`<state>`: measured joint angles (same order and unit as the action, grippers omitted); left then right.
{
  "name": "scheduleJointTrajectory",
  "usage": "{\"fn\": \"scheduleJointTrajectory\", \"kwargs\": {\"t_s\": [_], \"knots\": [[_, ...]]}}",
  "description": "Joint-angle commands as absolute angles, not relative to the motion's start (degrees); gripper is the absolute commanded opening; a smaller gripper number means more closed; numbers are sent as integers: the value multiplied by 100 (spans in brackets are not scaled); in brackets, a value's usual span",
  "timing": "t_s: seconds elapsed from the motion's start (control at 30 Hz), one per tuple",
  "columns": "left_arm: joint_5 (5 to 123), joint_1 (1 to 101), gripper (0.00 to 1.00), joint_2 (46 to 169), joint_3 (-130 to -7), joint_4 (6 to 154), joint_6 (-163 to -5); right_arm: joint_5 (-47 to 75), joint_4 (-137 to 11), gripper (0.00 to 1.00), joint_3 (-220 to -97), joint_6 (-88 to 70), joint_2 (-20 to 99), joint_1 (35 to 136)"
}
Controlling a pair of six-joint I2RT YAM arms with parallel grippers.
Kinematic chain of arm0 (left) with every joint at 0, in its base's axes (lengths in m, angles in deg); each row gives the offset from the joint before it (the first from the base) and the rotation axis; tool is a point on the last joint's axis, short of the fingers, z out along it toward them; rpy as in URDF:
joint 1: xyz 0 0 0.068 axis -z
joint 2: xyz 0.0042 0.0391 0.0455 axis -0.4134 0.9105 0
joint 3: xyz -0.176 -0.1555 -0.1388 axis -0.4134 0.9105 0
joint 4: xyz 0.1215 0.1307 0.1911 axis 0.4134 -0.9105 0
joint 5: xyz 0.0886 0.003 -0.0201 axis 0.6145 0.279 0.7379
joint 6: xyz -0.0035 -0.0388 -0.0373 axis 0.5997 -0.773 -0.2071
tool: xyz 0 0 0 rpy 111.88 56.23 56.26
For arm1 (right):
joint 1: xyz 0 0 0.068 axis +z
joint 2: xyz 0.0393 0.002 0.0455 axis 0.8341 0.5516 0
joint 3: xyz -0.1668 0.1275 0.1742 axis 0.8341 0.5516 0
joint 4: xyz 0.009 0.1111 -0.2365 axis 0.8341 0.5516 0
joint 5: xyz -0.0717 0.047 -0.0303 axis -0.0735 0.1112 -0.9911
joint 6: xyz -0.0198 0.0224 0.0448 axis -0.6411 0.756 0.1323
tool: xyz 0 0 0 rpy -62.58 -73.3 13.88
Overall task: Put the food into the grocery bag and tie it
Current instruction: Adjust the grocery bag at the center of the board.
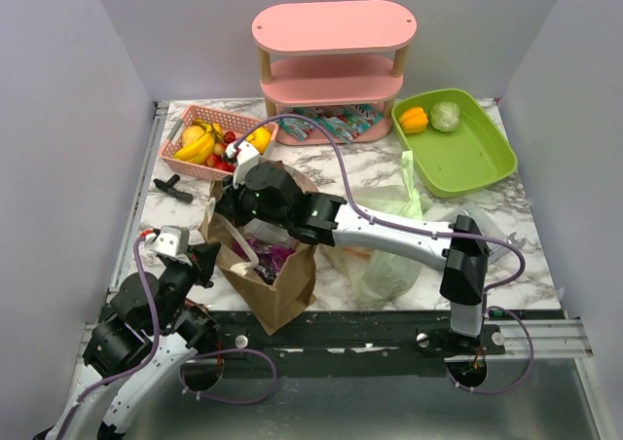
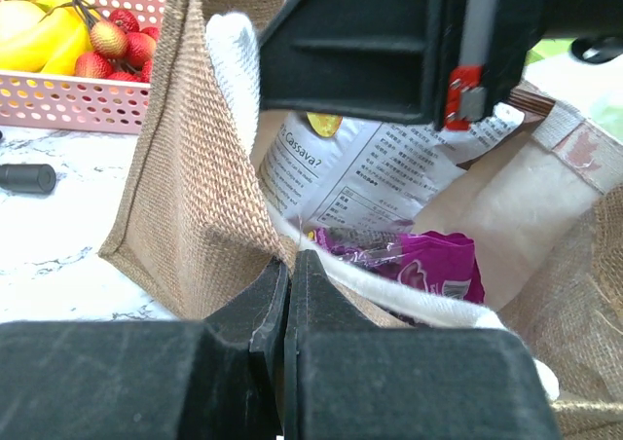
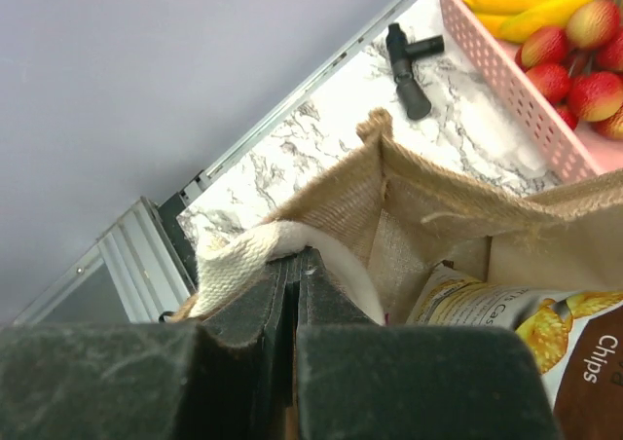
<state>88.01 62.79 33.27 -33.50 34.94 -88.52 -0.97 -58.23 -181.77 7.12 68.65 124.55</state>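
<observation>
A brown woven bag (image 1: 277,289) stands open at the table's front left. Inside it are a white cassava chips pack (image 2: 380,167) and a purple pack (image 2: 433,265). My right gripper (image 3: 297,260) reaches over the bag from the right and is shut on one white handle (image 3: 243,255) at its far rim. My left gripper (image 2: 290,262) is shut on the near left rim. The pale-green grocery bag (image 1: 387,255) lies crumpled beside the brown bag, under my right arm.
A pink basket (image 1: 185,119) of bananas and red fruit sits at the back left. A black tool (image 1: 173,189) lies in front of it. A pink shelf (image 1: 333,60) stands at the back. The green tray (image 1: 487,163) holds an orange pepper (image 1: 414,119) and a cabbage (image 1: 445,116).
</observation>
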Motion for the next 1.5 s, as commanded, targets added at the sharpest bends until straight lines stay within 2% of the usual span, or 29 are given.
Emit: {"fn": "scheduleJointTrajectory", "kwargs": {"t_s": [0.0, 0.2, 0.47, 0.63, 0.67, 0.7, 0.77, 0.8, 0.83, 0.93, 1.1, 1.3, 1.47], "knots": [[8704, 6284, 0, 3282, -3404, 3819, -8789, -769, -5356, 1, -18573, 220, 6570, 12482], [8776, 6283, 0, 3268, -3404, 3810, -8815, -1031, -4787, 1, -19086, -200, 6589, 12661], [8842, 6285, 0, 3273, -3450, 3761, -8867, -2603, -3941, 1, -20139, -1838, 7178, 13451], [8980, 6283, 0, 3297, -3465, 3763, -8842, -2982, -3627, 1, -20179, -1771, 7358, 13522], [8996, 6283, 0, 3299, -3466, 3752, -8842, -3070, -3582, 10, -20125, -1657, 7337, 13516], [9001, 6285, 0, 3294, -3470, 3750, -8842, -3083, -3561, 26, -20050, -1608, 7293, 13512], [8984, 6284, 0, 3263, -3458, 3750, -8851, -2984, -3538, 72, -19815, -1512, 7169, 13480], [8981, 6284, 0, 3262, -3452, 3750, -8851, -2924, -3532, 84, -19680, -1347, 7081, 13446], [8971, 6284, 0, 3259, -3450, 3750, -8851, -2829, -3531, 89, -19576, -1271, 7001, 13402], [8944, 6283, 0, 3266, -3448, 3741, -8859, -2604, -3550, 93, -19223, -1064, 6756, 13255], [8944, 6283, 0, 3230, -3448, 3732, -8868, -2226, -3635, 95, -18802, -974, 6526, 12995], [8936, 6284, 0, 3199, -3444, 3728, -8868, -1209, -4193, 99, -18277, -1087, 6527, 12618], [8935, 6285, 0, 3199, -3433, 3734, -8872, -688, -4408, 100, -18327, -1202, 6825, 12370]]}}
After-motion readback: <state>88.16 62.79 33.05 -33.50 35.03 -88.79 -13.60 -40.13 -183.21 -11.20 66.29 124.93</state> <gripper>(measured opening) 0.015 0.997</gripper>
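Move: My right hand, shut on the brown bag's white rope handle at its left rim, has the middle of the bag mouth about 8 cm to its right, 5 cm back and 6 cm below. The chips bag inside lies some 12 cm right, 3 cm back and 11 cm down, the purple snack bag about 10 cm right, 9 cm back and 15 cm down. From my left hand, shut on the near-left rim, the mouth's middle is roughly 9 cm right and 4 cm ahead. I draw the rope handle up with my right hand, nearly 10 cm and slightly back, then sink again, opening the fingers wide to let go of it. Still descending, I swing right and forward over the bag mouth, the fingers tipping some 25 degrees further down, and end about 7 cm right of where I began. My left hand stays put, keeping its pinch on the rim. ##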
